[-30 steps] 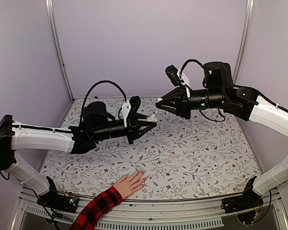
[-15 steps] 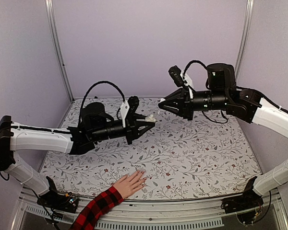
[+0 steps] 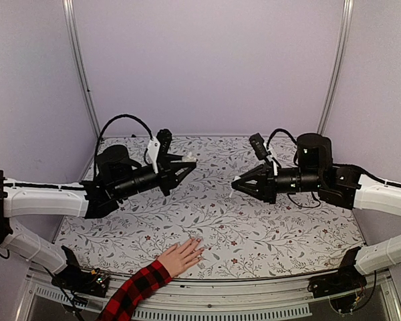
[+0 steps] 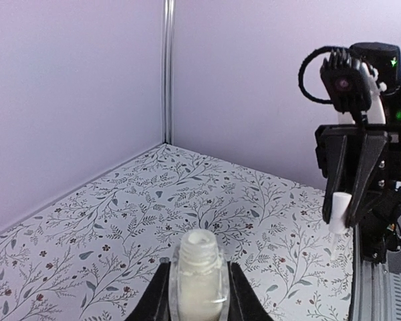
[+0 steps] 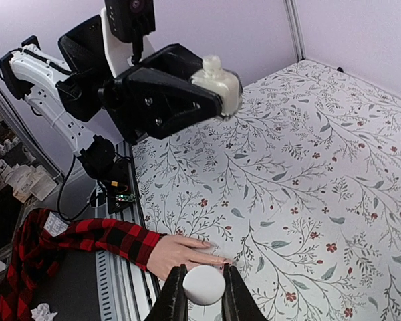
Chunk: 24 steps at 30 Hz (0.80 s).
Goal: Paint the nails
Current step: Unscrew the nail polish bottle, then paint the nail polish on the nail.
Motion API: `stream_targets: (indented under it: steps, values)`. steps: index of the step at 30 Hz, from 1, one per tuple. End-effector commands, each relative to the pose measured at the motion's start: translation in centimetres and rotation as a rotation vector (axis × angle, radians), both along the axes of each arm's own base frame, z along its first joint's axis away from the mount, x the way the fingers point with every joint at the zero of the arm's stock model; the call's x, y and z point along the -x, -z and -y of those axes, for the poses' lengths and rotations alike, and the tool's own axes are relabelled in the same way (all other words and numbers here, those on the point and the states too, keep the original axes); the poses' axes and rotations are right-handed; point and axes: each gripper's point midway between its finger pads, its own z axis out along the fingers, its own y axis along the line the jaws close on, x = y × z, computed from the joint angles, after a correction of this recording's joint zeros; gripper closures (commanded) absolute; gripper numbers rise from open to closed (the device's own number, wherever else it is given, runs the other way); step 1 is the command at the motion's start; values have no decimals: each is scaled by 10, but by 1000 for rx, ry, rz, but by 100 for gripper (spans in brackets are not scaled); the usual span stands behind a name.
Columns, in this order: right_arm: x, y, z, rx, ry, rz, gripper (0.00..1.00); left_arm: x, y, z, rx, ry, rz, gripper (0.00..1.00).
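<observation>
A light-skinned hand [image 3: 180, 257] in a red-and-black plaid sleeve lies flat at the table's near edge. Its nails [image 3: 198, 243] are tiny and pale, and they also show in the right wrist view as nails [image 5: 226, 261], just beyond my right fingers. My left gripper [image 3: 189, 161] hovers over the table's back left. It is shut on a small clear bottle [image 4: 199, 274] with an uncapped neck. My right gripper [image 3: 234, 182] hangs right of centre, well above the hand, shut on the bottle's white cap [image 5: 204, 285]. A thin brush is visible under the cap.
The floral-patterned table [image 3: 274, 221] is walled by lilac panels at the back and sides. A metal rail [image 3: 207, 289] runs along the near edge beside the sleeve. The two grippers face each other with a gap between them.
The grippers have drawn apart. My left arm swung back and to the left with the bottle. My right arm dropped lower and to the right with the cap. The hand stayed still.
</observation>
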Motion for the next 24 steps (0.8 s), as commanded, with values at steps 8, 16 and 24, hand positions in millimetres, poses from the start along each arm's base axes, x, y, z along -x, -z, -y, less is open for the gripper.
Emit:
stream_targets:
  steps: [8, 16, 24]
  values:
    - [14, 40, -11, -125, 34, -126, 100, -12, -11, -27, 54, -98, 3, 100]
    - [18, 73, -17, -175, 76, -200, 100, -18, -9, -35, 56, -127, -4, 100]
    - [29, 112, -32, -131, 63, -261, 100, -23, -7, -34, 54, -129, -8, 100]
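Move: The human hand's fingernails, where the held cap and brush are being taken, lie about 9 cm to the right hand's left, barely 1 cm ahead and some 25 cm below. The back of that human hand is about 16 cm left and 4 cm back, equally low. The open bottle in the other gripper stands roughly 12 cm left and 6 cm ahead, at the same height. From the left hand, the nails are some 6 cm back, 2 cm right and 25 cm down. The white cap with its brush, still pinched in the right fingers, is lowered about 12 cm towards the human fingernails, easing slightly back, while the wrist rolls some 15 degrees, its forward side dipping. The open bottle stays gripped in the left hand, which draws off about 3 cm left and a little forward. ##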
